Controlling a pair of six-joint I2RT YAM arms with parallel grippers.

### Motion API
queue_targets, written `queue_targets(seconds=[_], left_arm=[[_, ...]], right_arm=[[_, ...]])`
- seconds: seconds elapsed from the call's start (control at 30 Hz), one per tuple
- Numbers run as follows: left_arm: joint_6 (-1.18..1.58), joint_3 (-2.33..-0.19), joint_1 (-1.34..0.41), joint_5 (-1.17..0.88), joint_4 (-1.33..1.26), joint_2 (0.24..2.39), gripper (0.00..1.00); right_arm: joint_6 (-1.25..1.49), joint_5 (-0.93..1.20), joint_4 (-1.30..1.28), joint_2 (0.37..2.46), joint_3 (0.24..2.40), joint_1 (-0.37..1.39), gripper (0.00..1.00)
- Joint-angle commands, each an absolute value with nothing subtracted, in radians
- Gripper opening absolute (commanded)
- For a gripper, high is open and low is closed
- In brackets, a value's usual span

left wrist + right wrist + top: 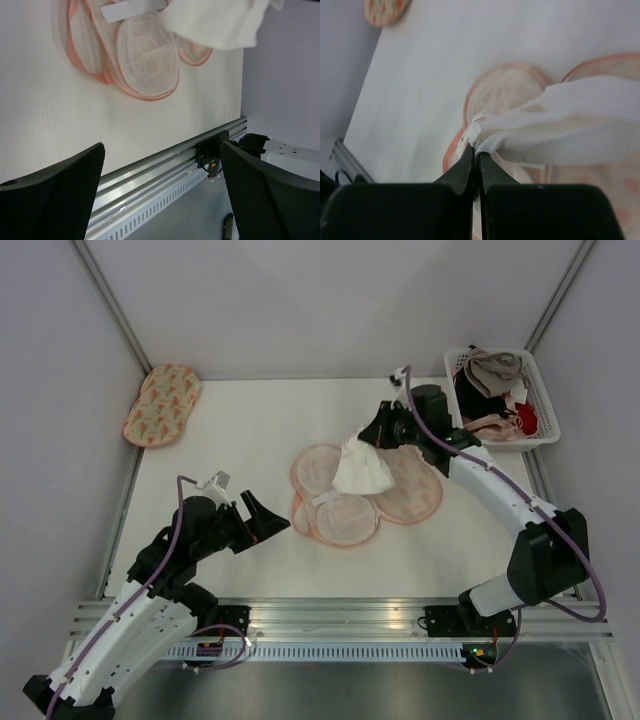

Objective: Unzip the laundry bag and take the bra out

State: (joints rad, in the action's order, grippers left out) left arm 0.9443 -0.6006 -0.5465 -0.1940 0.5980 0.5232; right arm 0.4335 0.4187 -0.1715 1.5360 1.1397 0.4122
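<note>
The laundry bag (410, 495) lies unzipped and spread open in rounded pink-edged lobes at the table's middle. My right gripper (366, 436) is shut on an edge of the white bra (362, 472) and holds it lifted, with the bra hanging down over the open bag. In the right wrist view the gripper (476, 154) pinches the bra's edge (570, 127) above the bag (505, 90). My left gripper (272, 520) is open and empty, just left of the bag. Its wrist view shows the bag (145, 55) and the bra (215, 22) at the top, beyond the gripper (162, 192).
A second, closed printed pouch (162, 403) lies at the far left by the wall, also in the right wrist view (385, 9). A white plastic basket (545, 395) with beige-grey, pink and red garments stands at the far right. The metal rail (165, 165) runs along the near edge.
</note>
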Motion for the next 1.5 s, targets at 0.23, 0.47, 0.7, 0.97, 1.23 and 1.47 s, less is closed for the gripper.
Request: queue_targets(seconds=[0.23,0.47,0.7,0.97,1.23,1.47], left_arm=[[0.942,-0.617,-0.546,-0.215,0.600,0.529,1.00],[0.939,-0.660,-0.546,-0.209,0.632,0.543,1.00],[0.945,-0.683,-0.546,-0.202,0.646,0.546,1.00],[0.939,-0.675,-0.546,-0.209,0.650,0.529,1.00],[0.933,-0.654,-0.546,-0.232,0.620,0.526,1.00],[0.928,-0.631,-0.546,-0.264,0.614,0.509,1.00]], right_arm=[[0.518,0.026,-0.235,1.495,1.524,-0.020,0.00],[0.646,-0.003,-0.221,1.787,1.765,-0.265,0.00],[0.704,0.028,-0.319,2.092,1.810,-0.313,0.01],[0.603,-0.133,-0.344,1.875,1.686,-0.284,0.98],[0.448,-0.213,-0.429,1.418,1.459,-0.128,0.98],[0.584,-0.196,-0.460,1.070,0.995,0.078,0.98]])
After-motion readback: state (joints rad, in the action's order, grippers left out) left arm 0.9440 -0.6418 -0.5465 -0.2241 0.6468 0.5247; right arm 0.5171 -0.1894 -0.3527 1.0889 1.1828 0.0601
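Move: The basket I am taking the bra to stands about 18 cm ahead of my right hand and some 40 cm to its right, its middle about 11 cm lower. The opened laundry bag lies some 16 cm below: its mesh half about 9 cm back and 7 cm left, its printed half about 4 cm back and 12 cm right. From my left hand, the basket is roughly 39 cm ahead, 68 cm right and 11 cm lower. Still pinching the bra, I swing my right hand in a high arc to the right and forward, about 40 cm across, turning the wrist some 70 degrees clockwise, then dip steeply over the basket and open my fingers wide to let go. Empty and open, the hand then rises about 25 cm and draws back and left, away from the basket. ##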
